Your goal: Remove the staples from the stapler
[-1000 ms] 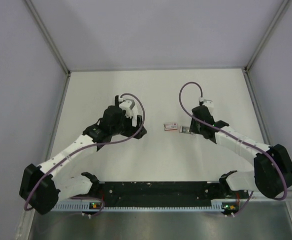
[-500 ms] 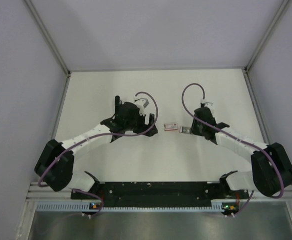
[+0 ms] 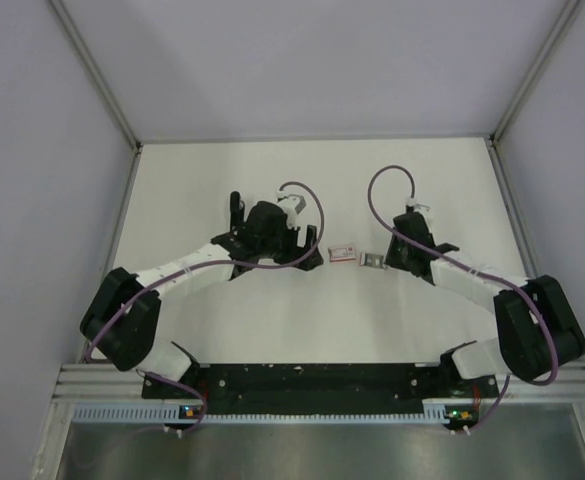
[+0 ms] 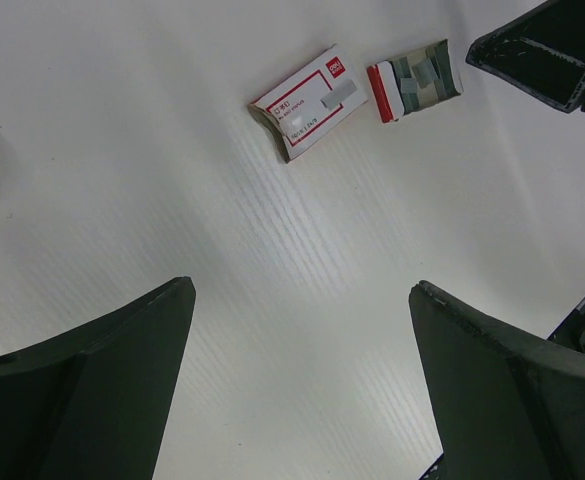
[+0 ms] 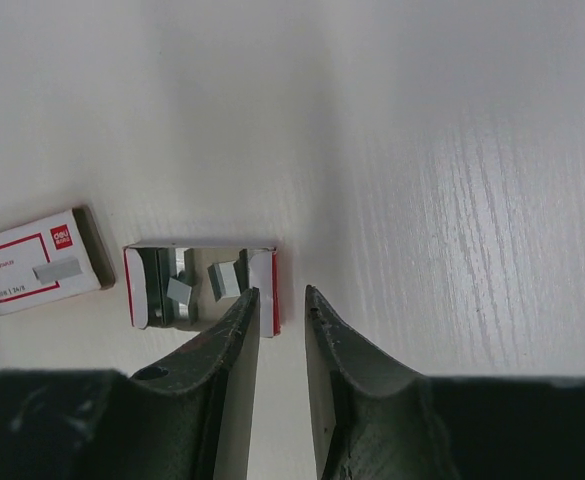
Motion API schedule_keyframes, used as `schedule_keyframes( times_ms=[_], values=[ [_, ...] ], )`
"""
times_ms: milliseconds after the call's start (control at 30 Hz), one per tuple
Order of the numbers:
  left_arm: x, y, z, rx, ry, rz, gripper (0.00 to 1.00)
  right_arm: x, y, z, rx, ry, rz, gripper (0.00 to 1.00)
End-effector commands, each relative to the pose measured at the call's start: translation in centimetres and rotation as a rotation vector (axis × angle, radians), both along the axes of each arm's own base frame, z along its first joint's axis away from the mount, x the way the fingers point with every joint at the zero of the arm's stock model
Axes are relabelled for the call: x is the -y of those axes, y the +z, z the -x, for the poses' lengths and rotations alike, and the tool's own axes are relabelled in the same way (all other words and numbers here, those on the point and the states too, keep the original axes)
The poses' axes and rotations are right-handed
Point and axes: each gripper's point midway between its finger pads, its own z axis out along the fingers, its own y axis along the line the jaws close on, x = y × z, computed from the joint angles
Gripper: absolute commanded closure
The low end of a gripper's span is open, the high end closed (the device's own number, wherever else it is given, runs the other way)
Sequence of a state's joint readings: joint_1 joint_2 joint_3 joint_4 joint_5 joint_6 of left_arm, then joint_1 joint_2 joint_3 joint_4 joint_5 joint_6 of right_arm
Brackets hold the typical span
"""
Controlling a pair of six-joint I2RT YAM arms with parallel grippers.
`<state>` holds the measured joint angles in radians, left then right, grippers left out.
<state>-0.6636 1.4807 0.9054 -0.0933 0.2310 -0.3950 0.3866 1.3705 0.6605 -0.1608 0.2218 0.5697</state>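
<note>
A slim black bar (image 3: pixel 235 207), seemingly the stapler, stands just behind my left arm, partly hidden by it. Short silvery staples (image 5: pixel 194 284) lie in a small open red-edged tray (image 5: pixel 144 290), which also shows in the left wrist view (image 4: pixel 417 85) and the top view (image 3: pixel 372 260). My right gripper (image 5: pixel 280 293) hangs low at the tray's right end, its jaws a narrow gap apart with the tray's end wall between the tips and nothing clamped. My left gripper (image 4: pixel 302 290) is wide open and empty over bare table, left of the boxes (image 3: pixel 310 258).
A small white box with red print (image 4: pixel 307 100) lies just left of the tray, and shows in the right wrist view (image 5: pixel 37 262) and the top view (image 3: pixel 343 252). Grey walls enclose the white table (image 3: pixel 442 190) on three sides.
My left arm has stretched forward and to the right, bringing its open gripper close to the small box. My right gripper has hardly moved.
</note>
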Motion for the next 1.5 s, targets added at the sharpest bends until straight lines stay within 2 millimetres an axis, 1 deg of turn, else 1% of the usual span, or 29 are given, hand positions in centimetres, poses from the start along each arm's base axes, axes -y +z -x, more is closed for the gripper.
schedule_keyframes(
  times_ms=[0, 167, 333, 767, 1100, 1300, 1467],
  values=[
    [1.6, 2.5, -1.2, 0.065, -0.016, 0.063, 0.05, 0.0, -0.2, -0.8, 0.019, -0.010, -0.025, 0.76],
    [1.8, 2.2, -1.3, 0.059, -0.021, 0.059, 0.05, 0.0, -0.9, -0.9, 0.005, -0.008, -0.025, 0.78],
    [2.0, 2.1, -1.5, 0.058, -0.025, 0.062, 0.05, 0.0, -0.9, -1.1, 0.008, -0.005, -0.028, 0.79],
    [2.4, 2.0, -1.6, 0.055, -0.033, 0.064, 0.06, -0.4, -2.1, -0.9, -0.024, 0.010, -0.033, 0.83],
    [3.0, 1.9, -1.8, 0.050, -0.048, 0.070, 0.06, -0.2, -2.2, -0.7, -0.026, 0.012, -0.027, 0.96],
    [4.5, 0.5, -2.4, 0.017, -0.075, 0.062, 0.06, 0.1, -2.0, -0.6, -0.021, 0.004, -0.012, 1.00],
    [5.3, -0.5, -3.3, 0.006, -0.066, 0.039, 0.06, 0.3, -1.8, -0.8, -0.016, 0.005, 0.003, 1.00]
  ],
)
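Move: The open staple tray's middle lies about 4 cm to the right hand's left, level with it fore and aft, and some 3 cm below. The red-and-white staple box is about 11 cm to the right hand's left and 1 cm farther out. From the left hand, the staple box is roughly 7 cm right, 4 cm ahead and 9 cm down, with the tray some 15 cm right and 2 cm ahead. Down about 2 cm, almost straight, the right hand lowers its narrowly open fingertips onto the near-side right end of the staple tray, then stays there and shuts them, pinching the tray's red right end wall. Meanwhile the wide-open left hand creeps, then speeds up, right, forward and down, about 4.5 cm in all, towards the staple box, touching nothing. ##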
